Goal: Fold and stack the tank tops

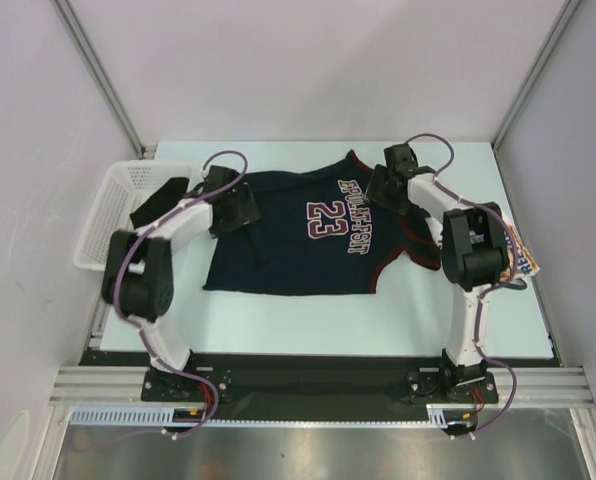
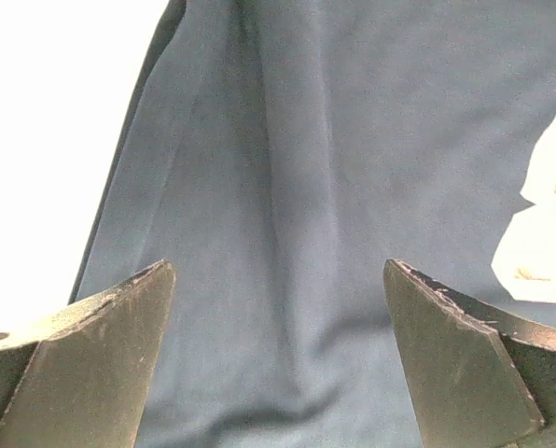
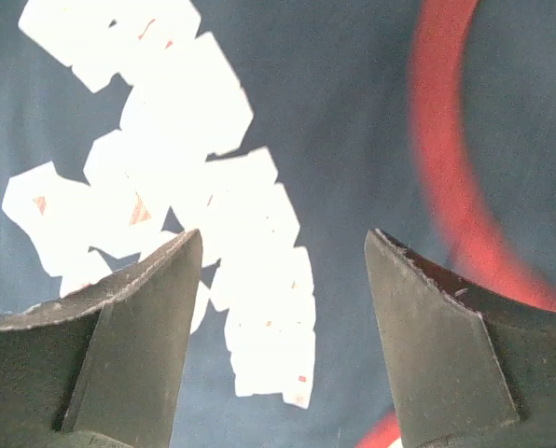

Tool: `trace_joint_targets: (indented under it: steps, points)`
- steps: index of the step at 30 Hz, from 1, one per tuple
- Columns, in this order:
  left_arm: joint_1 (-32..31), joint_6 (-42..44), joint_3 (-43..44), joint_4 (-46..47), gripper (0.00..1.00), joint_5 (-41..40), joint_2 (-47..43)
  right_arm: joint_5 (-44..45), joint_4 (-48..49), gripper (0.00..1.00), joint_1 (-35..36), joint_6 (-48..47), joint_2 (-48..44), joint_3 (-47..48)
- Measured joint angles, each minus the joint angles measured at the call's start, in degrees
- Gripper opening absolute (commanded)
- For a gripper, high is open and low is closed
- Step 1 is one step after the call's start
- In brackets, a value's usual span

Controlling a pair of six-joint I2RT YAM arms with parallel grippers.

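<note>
A navy tank top (image 1: 278,255) with dark-red trim and a white-edged dark-red "23" print (image 1: 328,216) lies spread flat on the table. My left gripper (image 1: 240,208) is open, low over its left part; the left wrist view shows wrinkled navy cloth (image 2: 306,140) between the open fingers of the left gripper (image 2: 278,271). My right gripper (image 1: 383,185) is open over the chest lettering near the neckline; in the right wrist view the right gripper (image 3: 283,238) frames white print (image 3: 166,168) and red trim (image 3: 441,140). A strip of yellow-blue print (image 1: 524,258) shows behind the right arm; the white top itself is mostly hidden.
A white mesh basket (image 1: 108,200) stands at the left table edge with a dark item (image 1: 163,195) in it. The enclosure walls rise at the back and both sides. The arm bases sit on a black rail along the near edge.
</note>
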Motion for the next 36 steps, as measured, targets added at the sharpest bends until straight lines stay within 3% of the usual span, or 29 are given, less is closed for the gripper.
trace_joint_targets:
  steps: [6, 9, 14, 21, 27, 32, 36]
  points:
    - [-1.6, 0.0, -17.4, 7.6, 1.00, 1.2, -25.0, 3.7, 4.2, 0.60, 8.6, 0.2, -20.8, -18.3]
    - [-3.0, 0.0, -24.0, 9.4, 1.00, 2.0, -33.2, 4.8, 6.1, 0.59, 11.5, 1.2, -31.3, -28.2]
    - [-3.3, -0.5, -35.4, 8.0, 1.00, 2.2, -43.4, 7.5, 5.8, 0.57, 15.0, 3.5, -41.0, -41.9]
    - [-3.3, -4.6, -44.5, 4.5, 0.99, 1.4, -58.0, 6.7, 4.3, 0.56, 18.4, 9.0, -43.8, -54.0]
    - [-3.3, -7.6, -47.7, 1.9, 1.00, 0.0, -65.5, 6.6, 5.2, 0.55, 20.2, 11.9, -43.7, -55.1]
    - [-3.3, -11.2, -48.7, 0.8, 1.00, -0.4, -65.9, 7.7, 5.6, 0.43, 21.3, 13.2, -41.8, -54.9]
    - [-3.3, -13.8, -49.1, -0.2, 1.00, -2.0, -62.6, 8.7, 6.0, 0.16, 21.7, 13.7, -39.1, -53.3]
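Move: The dark tank top's near-right corner, with its red trim, lies about 26 cm back and 3 cm left of the right hand, 4 cm below. Nearer are its lettering, 4 cm back and 8 cm left, and the white tank top stack, some 12 cm back and 31 cm right. For the left hand the near-left corner is roughly 20 cm back, 12 cm left and 5 cm down; the basket stands level, about 32 cm left. The dark tank top's near-right corner is where the right hand goes: up off the lettering, about 26 cm back and a little left, then down to the table, its fingers narrowing from three-quarters open to about a quarter around the red-trimmed tip. The left hand lifts, draws back some 20 cm to the near hem, fingertips swinging forward, and starts sinking right of its corner, still wide open. ##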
